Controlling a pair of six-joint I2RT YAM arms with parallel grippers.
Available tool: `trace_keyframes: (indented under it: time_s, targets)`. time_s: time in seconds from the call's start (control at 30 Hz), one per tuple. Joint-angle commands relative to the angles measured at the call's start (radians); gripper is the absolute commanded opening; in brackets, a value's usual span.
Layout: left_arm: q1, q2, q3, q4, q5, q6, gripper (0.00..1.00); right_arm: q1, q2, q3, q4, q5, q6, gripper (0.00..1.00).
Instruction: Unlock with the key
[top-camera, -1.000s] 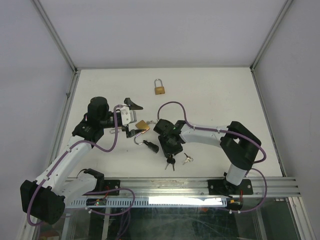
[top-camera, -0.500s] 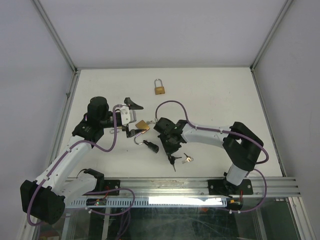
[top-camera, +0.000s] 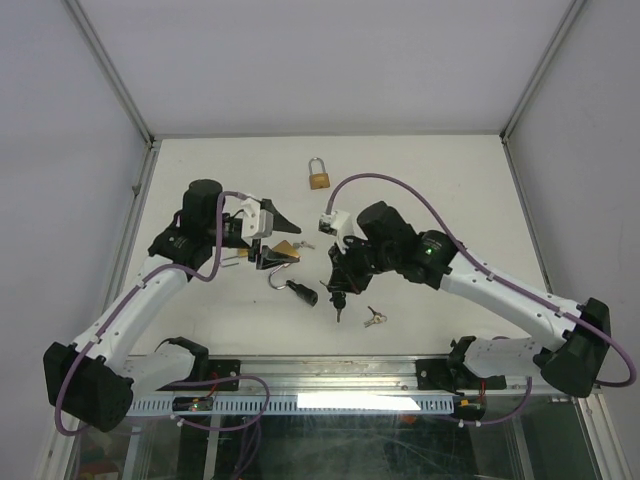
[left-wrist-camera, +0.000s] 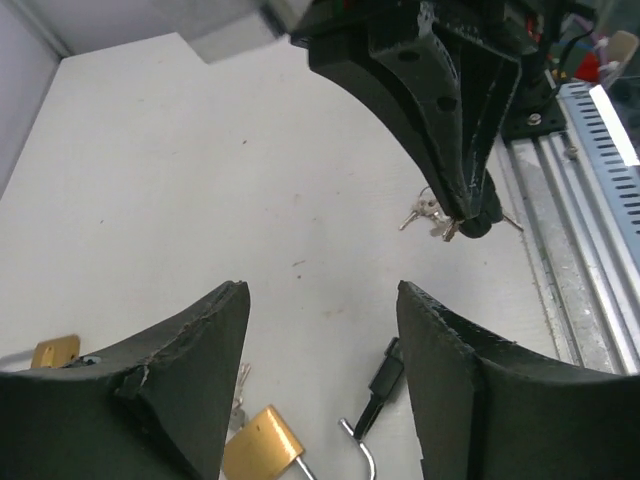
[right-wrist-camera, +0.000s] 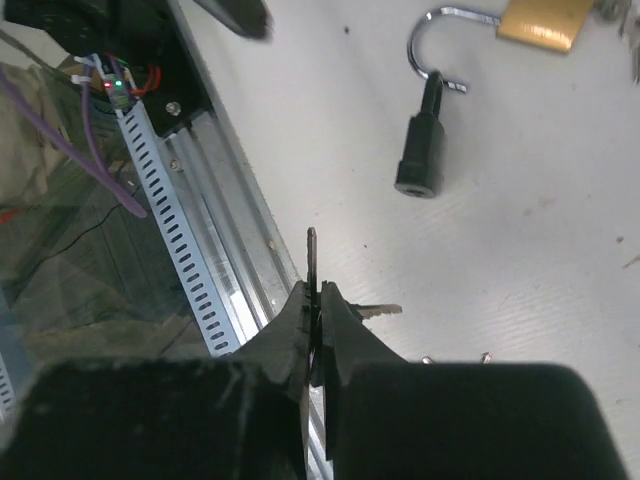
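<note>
An open brass padlock (top-camera: 286, 251) lies on the white table, its silver shackle (top-camera: 274, 282) swung out towards a black piece (top-camera: 303, 292) at its tip. My left gripper (top-camera: 272, 235) hovers over the padlock (left-wrist-camera: 262, 445), open, with one finger on either side and nothing gripped. My right gripper (top-camera: 337, 289) is shut on a key (right-wrist-camera: 312, 255) whose blade sticks out past the fingertips. It is raised above the table, right of the black piece (right-wrist-camera: 420, 150). A second key (right-wrist-camera: 378, 310) hangs beside it.
A second, closed brass padlock (top-camera: 319, 179) lies further back on the table. Loose silver keys (top-camera: 375, 318) rest near the front edge by the aluminium rail (top-camera: 400, 372). Frame posts and walls stand at both sides.
My right gripper shut on the key bunch on the table and lifted it, the arm swinging up and right. My left gripper shifted slightly towards the padlock and its fingers narrowed.
</note>
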Motion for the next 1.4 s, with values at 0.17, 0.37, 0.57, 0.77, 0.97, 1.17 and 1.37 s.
trace_keyframes:
  time_s: [0.17, 0.37, 0.57, 0.77, 0.97, 1.17, 1.37]
  targets:
    - [-0.148, 0.119, 0.234, -0.300, 0.143, 0.028, 0.63, 0.000, 0.036, 0.317, -0.169, -0.021, -0.344, 0.00]
    - [-0.167, 0.149, 0.269, -0.366, 0.116, 0.061, 0.50, 0.003, 0.049, 0.359, -0.110, -0.008, -0.373, 0.00]
    - [-0.172, 0.144, 0.285, -0.350, 0.097, 0.037, 0.42, 0.005, 0.056, 0.369, -0.111, 0.011, -0.398, 0.00]
    - [-0.189, 0.163, 0.292, -0.312, 0.103, 0.013, 0.25, 0.009, 0.068, 0.374, -0.089, 0.013, -0.397, 0.00]
    - [-0.192, 0.162, 0.289, -0.278, 0.103, 0.007, 0.00, 0.012, 0.072, 0.379, -0.085, -0.001, -0.403, 0.00]
    - [-0.194, 0.145, 0.278, -0.253, 0.068, -0.020, 0.00, 0.012, 0.061, 0.369, -0.064, 0.005, -0.398, 0.00]
    - [-0.194, 0.033, 0.186, -0.107, -0.091, -0.088, 0.00, -0.117, -0.063, 0.217, 0.054, 0.025, -0.280, 0.99]
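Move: The black-headed keys are already off the table, shut in my right fingers with one blade sticking out. From my left hand they lie about 7 cm back, 7 cm right and 7 cm below; my left fingers are some 8 cm ahead, 9 cm left and 6 cm above my right hand. On the table, 24 cm below my left hand, the black padlock lies 2 cm back and 3 cm right, the gold padlock 8 cm ahead and 1 cm left. I hand the keys over in mid-air. My right hand lifts them about 9 cm, easing forward and rolling some 25 degrees, while my part-open left hand comes back and right about 5 cm towards them and waits around the projecting blade. There my left fingers shut on the blade, and my right fingers then open wide and let go. ##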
